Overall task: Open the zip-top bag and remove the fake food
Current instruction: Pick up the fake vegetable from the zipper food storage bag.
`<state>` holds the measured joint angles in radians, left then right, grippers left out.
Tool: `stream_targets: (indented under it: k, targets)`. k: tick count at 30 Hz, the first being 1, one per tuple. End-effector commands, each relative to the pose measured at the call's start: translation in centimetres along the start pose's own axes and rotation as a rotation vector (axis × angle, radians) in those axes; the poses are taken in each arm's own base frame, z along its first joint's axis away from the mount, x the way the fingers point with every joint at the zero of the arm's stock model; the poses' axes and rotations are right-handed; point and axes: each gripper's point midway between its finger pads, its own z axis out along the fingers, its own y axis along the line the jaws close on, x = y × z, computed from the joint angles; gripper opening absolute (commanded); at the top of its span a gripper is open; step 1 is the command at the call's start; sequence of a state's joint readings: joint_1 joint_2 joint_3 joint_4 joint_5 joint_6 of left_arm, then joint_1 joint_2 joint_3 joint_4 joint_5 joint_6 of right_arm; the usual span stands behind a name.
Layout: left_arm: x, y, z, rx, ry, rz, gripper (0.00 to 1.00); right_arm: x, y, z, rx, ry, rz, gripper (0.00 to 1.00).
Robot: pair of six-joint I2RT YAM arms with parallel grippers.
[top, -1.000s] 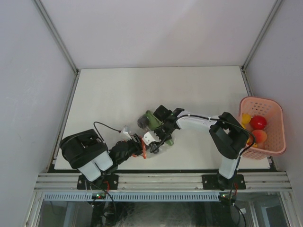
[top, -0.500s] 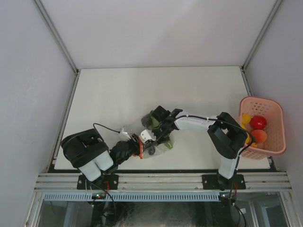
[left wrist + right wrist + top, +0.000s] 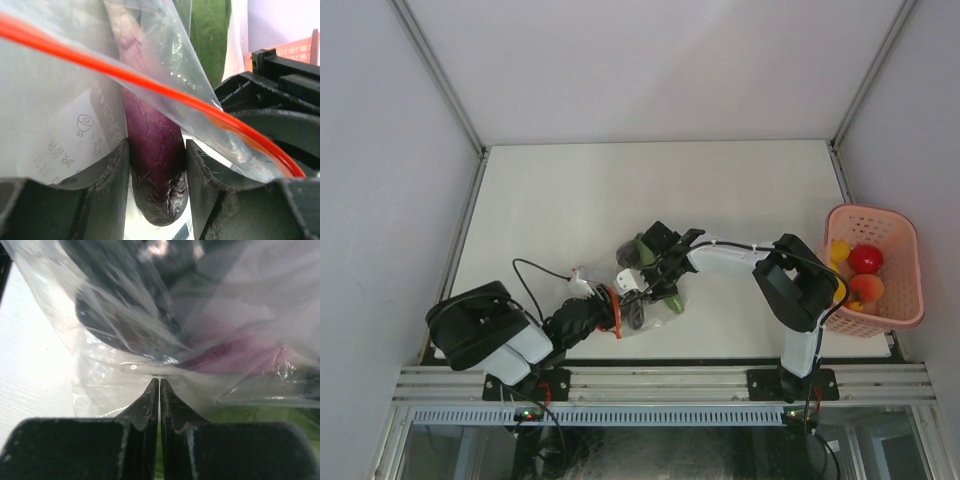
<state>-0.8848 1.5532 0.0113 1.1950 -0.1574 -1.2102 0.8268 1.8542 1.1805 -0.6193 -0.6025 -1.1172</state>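
The clear zip-top bag [image 3: 645, 312] lies near the table's front edge, between both grippers. Its red-orange zip strip [image 3: 125, 75] runs across the left wrist view. My left gripper [image 3: 603, 306] reaches into the bag mouth, its jaws shut on a dark purple piece of fake food [image 3: 155, 170]. A long green piece [image 3: 210, 35] lies behind it in the bag. My right gripper [image 3: 650, 288] comes from the other side, its fingers [image 3: 150, 400] pinched shut on a fold of the bag's plastic [image 3: 115, 340]. The purple piece [image 3: 235, 352] shows blurred through the film.
A pink perforated basket [image 3: 905, 300] stands at the table's right edge, holding a red round piece [image 3: 865, 258], an orange one [image 3: 868, 290] and a yellow one [image 3: 839, 250]. White walls and metal rails enclose the table.
My right gripper has closed on the bag's plastic. The left arm has swung its elbow to the left, and its jaws have narrowed around the purple piece.
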Motion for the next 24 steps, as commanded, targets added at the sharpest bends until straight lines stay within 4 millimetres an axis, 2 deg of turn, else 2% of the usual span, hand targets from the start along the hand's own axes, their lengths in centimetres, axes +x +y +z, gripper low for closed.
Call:
stream_targets:
  k: [1, 6, 13, 20, 24]
  targets:
    - [-0.1, 1.8, -1.3, -0.052, 0.003, 0.079, 0.19, 0.0, -2.9, -1.6, 0.100, 0.010, -0.002, 0.01]
    - [-0.3, 1.9, -1.9, -0.072, 0.011, 0.108, 0.19, 1.3, -3.8, -2.5, 0.139, 0.040, 0.020, 0.01]
    - [-1.6, 1.6, -3.1, -0.105, -0.020, 0.155, 0.19, 2.9, -4.4, -3.6, 0.168, 0.070, 0.042, 0.01]
    - [-3.0, 2.5, -5.3, -0.196, -0.044, 0.233, 0.19, 3.0, -4.5, -4.1, 0.183, 0.076, 0.043, 0.01]
    - [-3.2, 2.3, -6.2, -0.195, -0.041, 0.243, 0.18, 2.7, -4.5, -4.3, 0.185, 0.066, 0.042, 0.01]
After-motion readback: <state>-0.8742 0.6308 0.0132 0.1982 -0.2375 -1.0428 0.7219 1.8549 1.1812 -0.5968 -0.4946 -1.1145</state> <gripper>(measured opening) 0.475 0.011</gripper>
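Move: The left fingers already hold the dark end of the fake eggplant, whose rest reaches into the bag. The bag's orange zip rim is about 3 cm to this hand's left, level with it; the green vegetable is some 8 cm ahead and 7 cm right, and a dark round piece about 13 cm straight ahead, both slightly lower. From the right hand, at the bag film, the green vegetable is roughly 6 cm ahead and the rim 10 cm left, 1 cm back. Up and leftward first, then mostly left and slightly back as the rise eases off, the left hand draws the eggplant out towards the bag's mouth, about 5 cm left in all, rolling some 10 degrees with its grip kept. Against this the right hand, shut on the film, goes about 5 cm forward and 3 cm right, away from the left hand, turning slightly clockwise. ##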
